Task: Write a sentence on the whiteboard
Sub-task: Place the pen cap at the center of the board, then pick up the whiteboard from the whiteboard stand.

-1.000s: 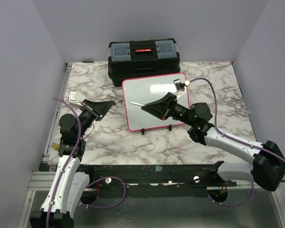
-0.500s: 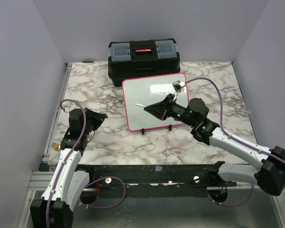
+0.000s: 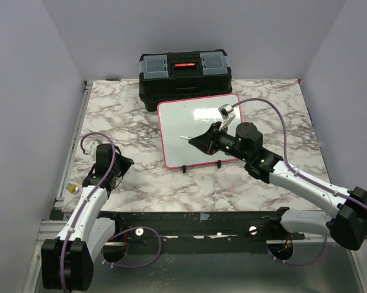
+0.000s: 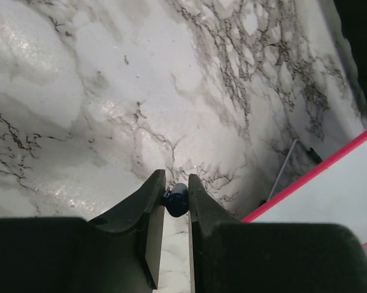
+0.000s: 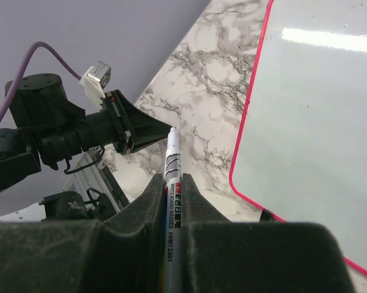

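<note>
The whiteboard [image 3: 198, 122] with its pink-red frame stands tilted at the table's middle, and its face shows only glare; no sentence is in view. My right gripper [image 3: 194, 140] hovers over the board's lower left part, shut on a white marker [image 3: 184, 137] whose tip points left. In the right wrist view the marker [image 5: 172, 152] runs between the shut jaws of that gripper [image 5: 171, 180], beside the whiteboard [image 5: 317, 122]. My left gripper [image 3: 123, 162] is low at the near left, shut on a dark blue marker cap [image 4: 176, 200].
A black toolbox [image 3: 184, 76] sits behind the board at the table's far edge. A metal rail [image 3: 73, 146] runs along the left side, with a small yellow and silver object [image 3: 72, 189] near it. The board's black feet [image 3: 184, 168] stand on the marble top.
My left gripper has drawn back toward the near left with the cap, away from the board. The right gripper has shifted slightly right and nearer, still gripping the marker.
</note>
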Motion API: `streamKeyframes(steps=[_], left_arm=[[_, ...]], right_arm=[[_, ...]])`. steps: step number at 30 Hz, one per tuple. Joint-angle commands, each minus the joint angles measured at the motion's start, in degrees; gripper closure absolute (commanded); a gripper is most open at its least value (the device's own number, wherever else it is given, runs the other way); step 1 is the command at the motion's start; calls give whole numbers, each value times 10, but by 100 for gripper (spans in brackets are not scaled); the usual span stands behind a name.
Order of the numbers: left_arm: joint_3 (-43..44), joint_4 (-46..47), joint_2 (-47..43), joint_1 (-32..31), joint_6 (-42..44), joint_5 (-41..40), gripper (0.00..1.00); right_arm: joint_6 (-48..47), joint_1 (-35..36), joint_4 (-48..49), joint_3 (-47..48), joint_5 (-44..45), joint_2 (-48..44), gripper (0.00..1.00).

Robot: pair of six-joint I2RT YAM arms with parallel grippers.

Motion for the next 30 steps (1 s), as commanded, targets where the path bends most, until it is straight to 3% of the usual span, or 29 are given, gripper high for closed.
streamKeyframes(steps=[1,10,14,24,30], left_arm=[[-17,-12,19,4,-20,-33,90],[-23,-6,64,4,-34,-44,63],[-25,-9,71,4,-37,-40,61],[-18,-23,-1,4,-14,-61,9],[20,3,-58,4,90,-72,3]], right_arm=[[-15,1,-30,9,17,3,99],[-25,1,-45,14,33,12,99],[-25,1,-51,17,35,21,99],[-36,1,-66,22,51,22,99],[-43,1,-70,24,59,18,99]])
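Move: The bare marble my left hand is taking the pen cap to lies about 4 cm ahead of it, 3 cm right and 7 cm below. At that same table height, the whiteboard's middle is roughly 12 cm ahead and 27 cm right, and its near-left black clip about 2 cm back and 21 cm right. From my right hand, the whiteboard's middle is some 13 cm ahead, 4 cm right and 24 cm down; that bare spot is 6 cm ahead, 19 cm left. With the cap still pinched, I lower my left hand about 4.5 cm towards the marble beside the whiteboard, easing slightly back and tipping the fingers further down, then spread them wide, let go of the cap and lift some 3 cm clear. My right hand keeps its pinch on the pen and sinks about 3.5 cm towards the whiteboard, its tip dipping a little. ##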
